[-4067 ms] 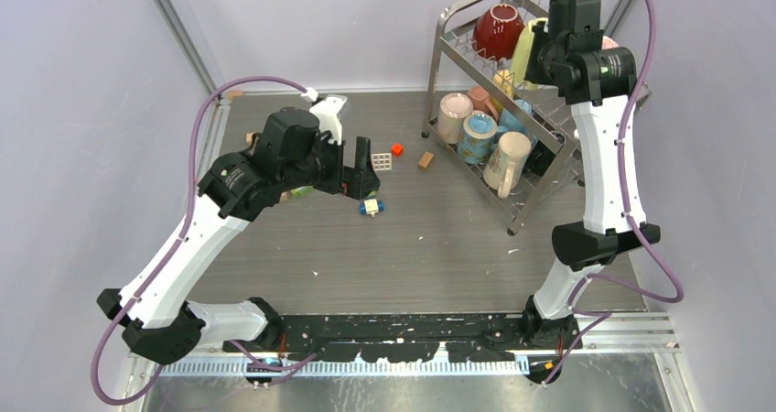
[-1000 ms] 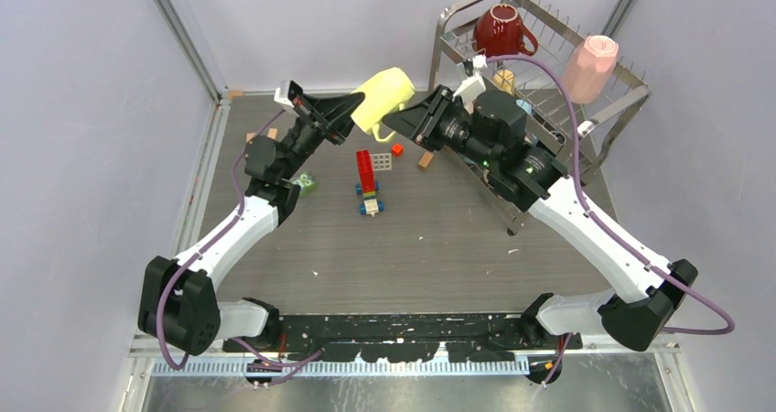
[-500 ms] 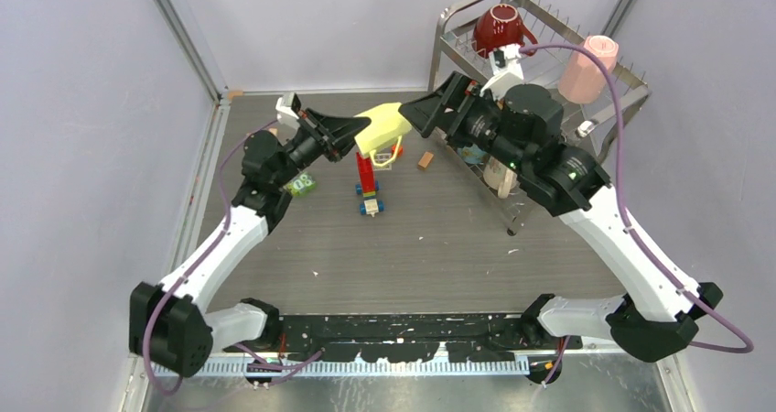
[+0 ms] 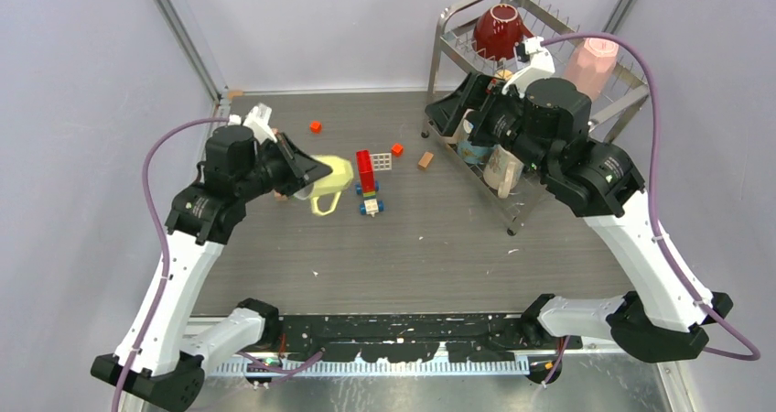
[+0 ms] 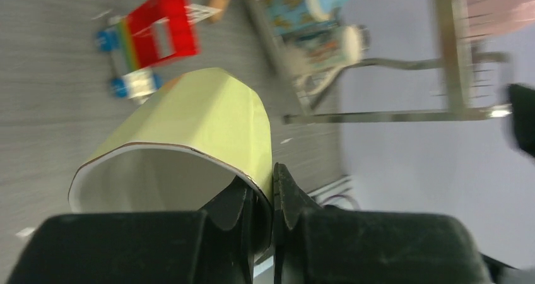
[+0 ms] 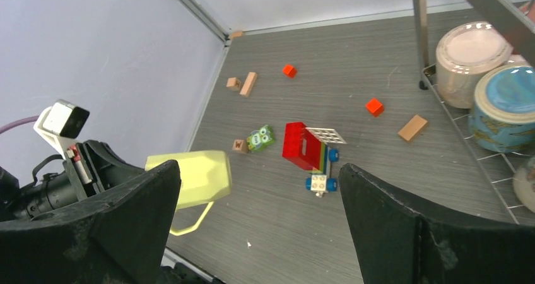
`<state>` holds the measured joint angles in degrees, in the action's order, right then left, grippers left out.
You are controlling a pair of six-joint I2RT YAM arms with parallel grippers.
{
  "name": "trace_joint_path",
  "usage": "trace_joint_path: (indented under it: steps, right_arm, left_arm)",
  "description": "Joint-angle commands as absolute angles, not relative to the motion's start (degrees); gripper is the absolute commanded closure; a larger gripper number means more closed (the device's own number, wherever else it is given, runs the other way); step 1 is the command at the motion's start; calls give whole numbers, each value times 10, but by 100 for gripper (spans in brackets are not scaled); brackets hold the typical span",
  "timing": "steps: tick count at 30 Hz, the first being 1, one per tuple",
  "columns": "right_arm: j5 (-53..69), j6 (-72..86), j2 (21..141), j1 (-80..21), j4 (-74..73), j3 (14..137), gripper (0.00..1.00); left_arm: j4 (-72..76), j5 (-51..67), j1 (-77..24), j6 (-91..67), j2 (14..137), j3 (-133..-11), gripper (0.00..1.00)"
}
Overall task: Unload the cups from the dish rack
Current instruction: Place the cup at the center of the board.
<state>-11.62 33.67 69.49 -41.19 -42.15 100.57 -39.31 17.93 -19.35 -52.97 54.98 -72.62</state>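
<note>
My left gripper is shut on the rim of a pale yellow cup, one finger inside and one outside. The cup hangs tilted high above the table's left middle, its handle pointing down. My right gripper stands wide open and empty beside the dish rack, well apart from the yellow cup. The upper tier holds a dark red cup and a pink cup. On the lower tier sit a beige-pink cup, a blue cup and a beige mug.
A red toy block car on wheels stands mid-table, right of the yellow cup. Small red blocks, a wooden block, a white grid plate and a green block lie scattered around it.
The right gripper let go of the yellow cup, opened wide and drew back toward the rack. The left arm carried the cup left.
</note>
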Motion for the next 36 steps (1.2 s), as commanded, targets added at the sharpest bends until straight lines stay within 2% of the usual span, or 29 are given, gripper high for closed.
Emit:
trace_joint_path:
  steps: [1,13,25,36]
  right_arm:
    - [-150,302,702,-415,-453,1043,0]
    - [-155,282,677,-414,-475,1058,0]
    - [-163,265,654,-414,-481,1066,0]
    - [-177,264,622,-415,-475,1042,0]
  left_arm:
    - [-560,85,-189,-383,574,-760,100]
    - [-545,27,-189,-319,709,-732,100]
    - [-551,-7,-189,-247,902,-801,100]
    - [-559,-47,-188,-204,995,-849,100]
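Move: Ahead of the left hand, which already holds the yellow cup by its rim, the open patch of board it is taken to lies about 7 cm forward, 5 cm to the left and some 35 cm below. Close around that patch, the red toy car stands about 13 cm ahead and 7 cm right of the hand, the green puzzle block 13 cm ahead and 8 cm left. From the right hand the patch is roughly 28 cm left, 4 cm ahead and 45 cm down. Sinking fast, the left hand carries the cup down some 24 cm towards the open board between toy car and puzzle block, easing about 5 cm left early on, then 8 cm forward while slowing. The wrist swings roughly 60 degrees so the fingers point nearly straight down, still pinching the cup's rim. The empty right hand, wide open, drifts about 5 cm right, then also back and up. ##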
